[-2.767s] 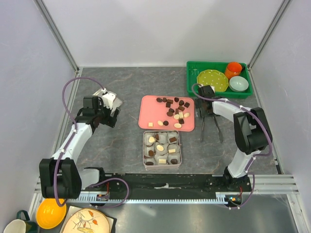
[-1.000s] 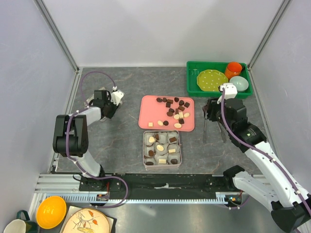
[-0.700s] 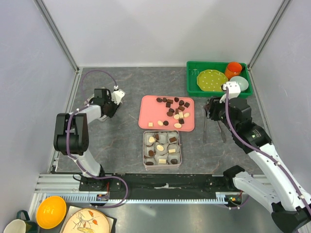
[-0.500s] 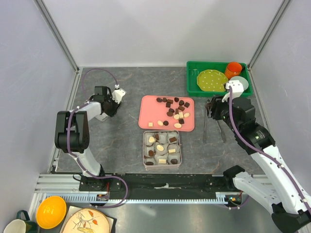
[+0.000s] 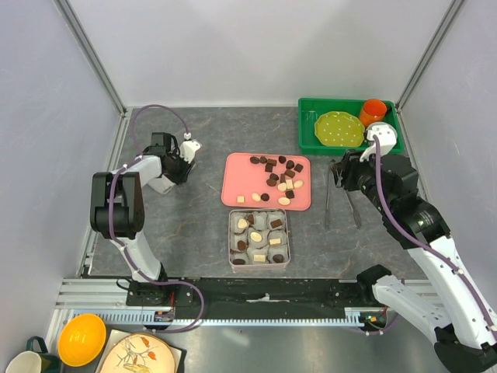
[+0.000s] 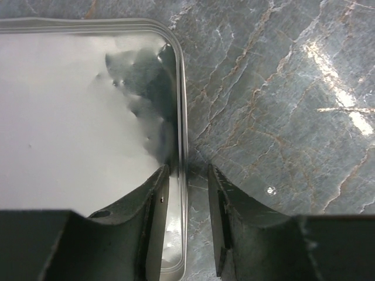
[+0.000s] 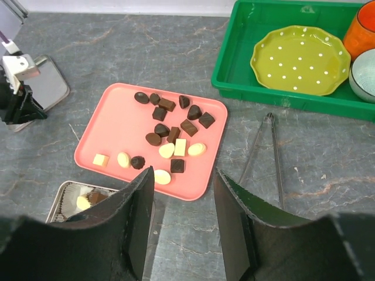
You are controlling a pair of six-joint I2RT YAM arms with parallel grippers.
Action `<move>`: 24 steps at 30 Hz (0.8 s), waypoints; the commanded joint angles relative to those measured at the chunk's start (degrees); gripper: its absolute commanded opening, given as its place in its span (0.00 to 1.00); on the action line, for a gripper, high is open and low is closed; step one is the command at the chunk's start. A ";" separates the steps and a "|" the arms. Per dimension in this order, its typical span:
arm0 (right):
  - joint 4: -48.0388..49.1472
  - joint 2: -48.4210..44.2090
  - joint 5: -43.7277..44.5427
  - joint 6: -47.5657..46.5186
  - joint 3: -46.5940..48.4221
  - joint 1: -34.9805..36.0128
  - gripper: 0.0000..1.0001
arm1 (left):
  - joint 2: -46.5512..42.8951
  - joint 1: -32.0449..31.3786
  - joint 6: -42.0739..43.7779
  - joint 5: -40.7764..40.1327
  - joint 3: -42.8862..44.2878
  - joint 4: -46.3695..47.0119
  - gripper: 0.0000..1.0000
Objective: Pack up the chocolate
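Dark brown and cream-white chocolate (image 5: 273, 177) (image 7: 170, 132) lies scattered on a pink tray (image 5: 241, 167) (image 7: 111, 134). More pieces sit in white paper cups inside a metal tin (image 5: 231, 241) (image 7: 61, 202) in front of it. My left gripper (image 5: 177, 169) (image 6: 186, 172) is low at the far left. Its jaws are open and straddle the rim of a flat metal lid (image 5: 159, 183) (image 6: 76, 117), with a gap on both sides. My right gripper (image 5: 338, 172) (image 7: 184, 171) hangs open and empty, above the table to the right of the tray.
Metal tongs (image 5: 342, 203) (image 7: 275, 158) lie on the table right of the pink tray. A green bin (image 5: 307, 124) (image 7: 234, 58) at the far right holds a dotted plate (image 7: 296, 58), an orange cup (image 5: 373, 110) and a pale bowl.
My right arm has drawn back and to the right, away from the tongs. My left wrist has shifted slightly toward the far side, staying at the lid.
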 commanded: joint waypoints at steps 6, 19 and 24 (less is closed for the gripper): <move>-0.98 -0.23 -2.01 -0.09 4.36 0.12 0.52 | 4.56 -0.08 2.14 3.76 2.72 -12.65 0.29; 4.99 -0.23 -10.08 -2.72 -2.66 0.30 0.53 | -9.29 -1.04 1.00 9.02 4.30 -22.31 0.02; 16.21 -1.63 -16.68 -6.40 -9.69 0.47 0.57 | -17.75 -2.80 0.12 11.92 3.95 -28.37 0.01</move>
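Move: The clear lid lies flat at the left hand, its near-right rim already between the open fingers, its middle roughly 6 cm to the left and 3 cm ahead, about 1 cm lower. From the same hand the pink tray is some 30 cm to the right and level with it, and the chocolate box about 26 cm right and 20 cm back. From the right hand, the lid is some 57 cm left, 19 cm ahead and 30 cm below. The left fingers close from nearly half open and pinch the lid's near-right rim, the hand easing a little back meanwhile; then it draws the rim back towards the base and up, about 6 cm each way overall, fingertips tipping some 10 degrees back under the hand. The empty right hand rises about 1 cm, then swings some 3 cm left and sinks, turning about 10 degrees counter-clockwise, fingers still open. ##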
